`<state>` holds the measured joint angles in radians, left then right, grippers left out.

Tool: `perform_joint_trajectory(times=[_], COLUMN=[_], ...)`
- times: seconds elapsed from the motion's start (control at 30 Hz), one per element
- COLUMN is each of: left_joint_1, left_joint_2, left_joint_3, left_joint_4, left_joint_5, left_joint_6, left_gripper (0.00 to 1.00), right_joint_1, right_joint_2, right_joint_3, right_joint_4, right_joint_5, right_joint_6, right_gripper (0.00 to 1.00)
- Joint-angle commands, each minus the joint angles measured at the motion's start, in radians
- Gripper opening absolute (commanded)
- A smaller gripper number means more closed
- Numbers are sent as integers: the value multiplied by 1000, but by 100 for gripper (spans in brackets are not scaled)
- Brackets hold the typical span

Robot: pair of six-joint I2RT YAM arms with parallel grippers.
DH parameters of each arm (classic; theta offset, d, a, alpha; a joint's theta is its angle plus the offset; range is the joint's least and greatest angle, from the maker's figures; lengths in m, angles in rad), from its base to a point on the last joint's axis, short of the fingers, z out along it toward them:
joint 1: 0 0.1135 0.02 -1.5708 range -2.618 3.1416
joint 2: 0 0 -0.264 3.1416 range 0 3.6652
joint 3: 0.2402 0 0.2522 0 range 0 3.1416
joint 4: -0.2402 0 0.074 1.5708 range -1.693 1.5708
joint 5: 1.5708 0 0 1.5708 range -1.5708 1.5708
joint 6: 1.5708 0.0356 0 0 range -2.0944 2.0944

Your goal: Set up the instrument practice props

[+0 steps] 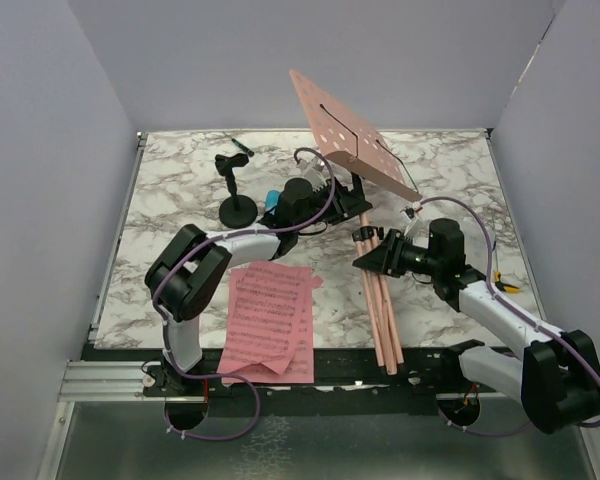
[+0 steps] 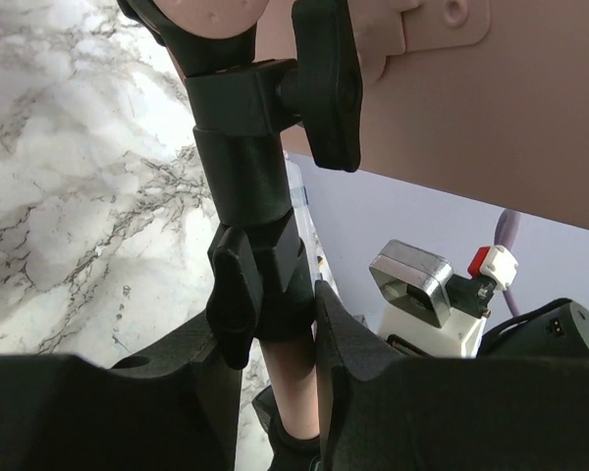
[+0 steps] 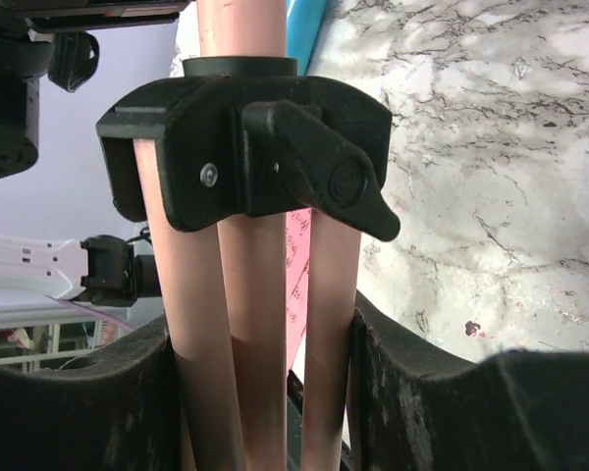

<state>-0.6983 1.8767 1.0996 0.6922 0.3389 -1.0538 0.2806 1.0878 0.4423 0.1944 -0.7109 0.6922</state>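
Observation:
The salmon-pink music stand is held tilted above the table, its hole-punched desk (image 1: 352,132) raised at the back. Its folded legs (image 1: 384,318) reach toward the front edge. My left gripper (image 1: 348,205) is shut on the stand's pole (image 2: 294,385), just below the black clamp collar (image 2: 250,196) under the desk (image 2: 452,108). My right gripper (image 1: 370,255) is shut around the bundled legs (image 3: 245,334), below their black collar (image 3: 255,167). Two pink sheet-music pages (image 1: 272,318) lie flat at the front left. The light-blue stick (image 1: 270,196) is mostly hidden behind my left wrist; its end (image 3: 305,27) shows in the right wrist view.
A small black stand with a round base (image 1: 237,207) sits at the back left. A thin dark green pen-like item (image 1: 242,147) lies beyond it. Grey walls close in on three sides, and a metal rail (image 1: 110,378) runs along the front edge.

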Motion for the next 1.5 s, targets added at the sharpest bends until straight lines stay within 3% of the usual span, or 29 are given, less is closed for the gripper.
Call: perform_joint_trajectory(times=[0.0,0.37,0.63,1.13,1.37,1.47], left_joint_1=[-49,-114,-152,-174,-192,-202], left_joint_2=[-125,-194,-319,-434,-452,-463], left_joint_3=[58,103,-1,-19,-13,-7], left_joint_4=[25,27,29,27,27,28], left_joint_5=[37,146,72,61,40,23], left_joint_6=[174,374,684,938,1049,1101], left_gripper=[0,0,0,0,0,0], right_joint_1=[3,3,4,4,3,4], right_joint_2=[-45,-35,-25,-10,14,27], right_joint_3=[94,153,209,283,302,321], right_joint_4=[97,99,96,156,172,160], right_joint_5=[50,51,70,230,282,289], right_joint_6=[-116,-214,-281,-241,-205,-203], right_gripper=[0,0,0,1,11,25])
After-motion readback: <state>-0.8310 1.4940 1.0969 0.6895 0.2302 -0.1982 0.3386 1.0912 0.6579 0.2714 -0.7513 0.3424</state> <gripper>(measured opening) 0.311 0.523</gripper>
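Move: I already hold the music stand in both hands: my left on the collar under its desk, whose middle is about 12 cm ahead, 2 cm left and 10 cm above that hand, my right on the folded legs. The bare table for the feet lies some 6 cm back, 1 cm right and 13 cm below my right hand, or 18 cm back, 2 cm right and 19 cm below my left. The sheet music lies about 8 cm back and 23 cm left of my right hand. Keeping both grips, I swing the stand up towards standing. My left hand carries the collar up about 17 cm and draws it back some 6 cm towards me, wrist tipping back nearly 60 degrees. My right hand lifts the legs about 9 cm, easing slightly forward and left while tilting back roughly 35 degrees, so the feet come in under the stand. ##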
